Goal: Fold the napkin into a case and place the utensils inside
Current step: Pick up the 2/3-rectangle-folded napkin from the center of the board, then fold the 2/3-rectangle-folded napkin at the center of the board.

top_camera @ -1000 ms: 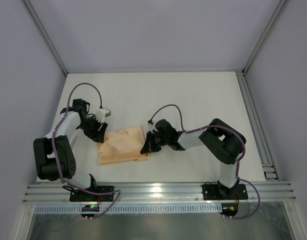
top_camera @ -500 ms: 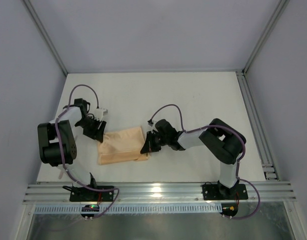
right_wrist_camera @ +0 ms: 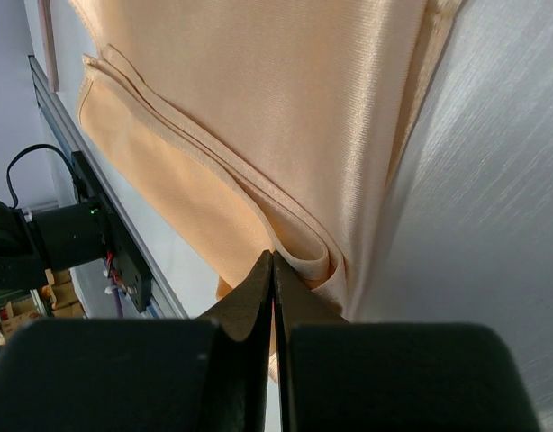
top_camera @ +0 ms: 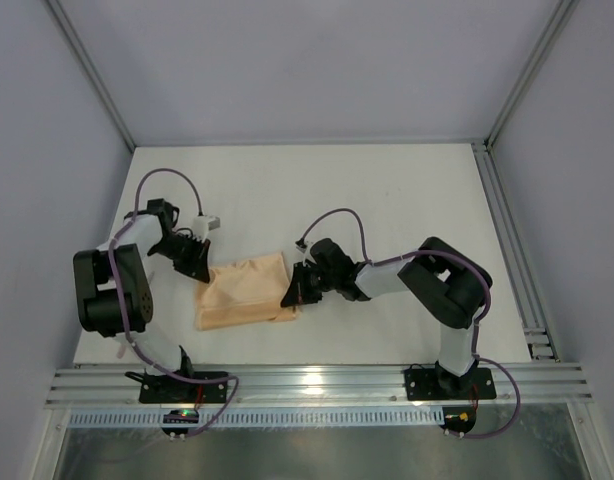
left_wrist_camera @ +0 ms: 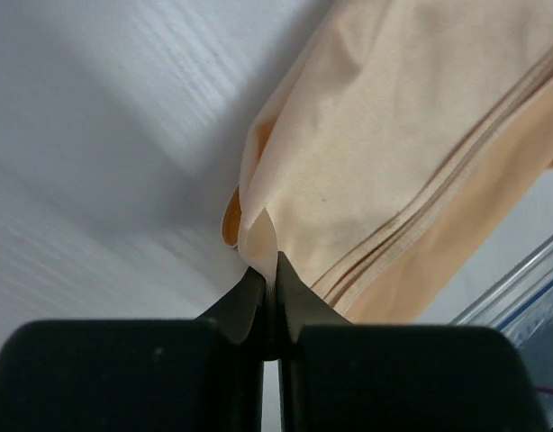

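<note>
The peach-orange napkin (top_camera: 245, 291) lies on the white table (top_camera: 387, 200), folded into a layered rectangle. At its far left corner, my left gripper (top_camera: 199, 269) is shut, pinching a small fold of the cloth (left_wrist_camera: 263, 236) between its black fingertips (left_wrist_camera: 245, 297). My right gripper (top_camera: 291, 293) is at the napkin's right edge, jaws shut on the hem where the layers (right_wrist_camera: 258, 135) curl over. Stacked hems (left_wrist_camera: 439, 193) show in the left wrist view. A utensil is partly in view beside my left arm.
An aluminium rail (top_camera: 317, 385) runs along the near table edge, just in front of the napkin. Another rail (top_camera: 512, 250) lines the right side. Grey walls close in the table on the left, the back and the right.
The left gripper has closed on the napkin's far left corner and its arm has shifted slightly. The right arm and the napkin have stayed in place.
</note>
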Motion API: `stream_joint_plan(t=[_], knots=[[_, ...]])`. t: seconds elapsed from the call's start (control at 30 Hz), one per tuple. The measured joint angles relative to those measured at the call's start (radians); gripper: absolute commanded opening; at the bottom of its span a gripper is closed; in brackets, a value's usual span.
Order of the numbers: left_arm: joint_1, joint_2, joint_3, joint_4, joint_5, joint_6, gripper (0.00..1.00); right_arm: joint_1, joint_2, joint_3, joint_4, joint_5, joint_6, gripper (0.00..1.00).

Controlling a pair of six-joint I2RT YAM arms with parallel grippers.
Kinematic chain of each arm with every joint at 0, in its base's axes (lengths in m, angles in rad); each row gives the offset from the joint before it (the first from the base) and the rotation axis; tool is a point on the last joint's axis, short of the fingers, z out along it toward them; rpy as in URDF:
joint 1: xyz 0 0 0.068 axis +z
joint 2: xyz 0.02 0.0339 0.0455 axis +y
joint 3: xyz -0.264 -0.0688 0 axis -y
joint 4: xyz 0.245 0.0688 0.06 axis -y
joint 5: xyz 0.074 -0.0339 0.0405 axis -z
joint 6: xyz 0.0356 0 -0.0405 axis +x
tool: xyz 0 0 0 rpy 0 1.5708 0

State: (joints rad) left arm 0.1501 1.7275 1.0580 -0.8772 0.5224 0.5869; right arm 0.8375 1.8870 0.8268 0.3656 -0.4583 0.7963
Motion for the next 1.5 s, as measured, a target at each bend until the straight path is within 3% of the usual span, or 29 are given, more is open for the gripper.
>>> stream_joint_plan(t=[0.27, 0.5, 0.63, 0.8, 1.03, 1.5], knots=[[-0.011, -0.314, -0.148, -0.063, 0.047, 0.186, 0.00, 0.000, 0.001, 0.005, -0.010, 0.004, 0.021, 0.03], [-0.089, -0.474, -0.257, -0.096, 0.016, 0.349, 0.00, 0.000, 0.001, 0.005, -0.011, 0.009, 0.032, 0.03], [-0.228, -0.600, -0.334, -0.091, -0.040, 0.390, 0.00, 0.000, 0.003, 0.006, -0.009, 0.011, 0.045, 0.03], [-0.488, -0.799, -0.435, -0.055, -0.148, 0.385, 0.00, 0.000, 0.014, 0.010, 0.006, 0.011, 0.073, 0.03], [-0.696, -0.965, -0.557, -0.054, -0.284, 0.424, 0.00, 0.000, 0.029, 0.011, 0.031, 0.010, 0.103, 0.03], [-0.857, -1.048, -0.696, -0.040, -0.369, 0.681, 0.00, 0.000, 0.031, 0.027, 0.008, 0.023, 0.121, 0.03]])
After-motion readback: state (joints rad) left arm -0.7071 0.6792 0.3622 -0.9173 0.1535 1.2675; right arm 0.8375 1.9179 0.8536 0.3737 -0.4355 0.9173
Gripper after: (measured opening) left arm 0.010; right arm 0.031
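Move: The left hand already pinches the napkin's far left corner. The near edge it is carried to, left of its middle, lies about 12 cm back, 6 cm right and 2 cm below. The napkin's middle is roughly 4 cm back and 11 cm right; the knife lies about 8 cm back and 15 cm left. From the right gripper, resting at the napkin's right end, that near edge is some 6 cm back and 14 cm left. Back towards its base and somewhat right, the left hand carries the pinched napkin corner about 15 cm towards the near edge, first lifting some 4 cm, then travelling nearly level and sinking about 5 cm at the end. The wrist swings clockwise by roughly 80 degrees on the way, fingers kept shut on the cloth. The right gripper stays shut and resting on the napkin's right end, barely shifting. ##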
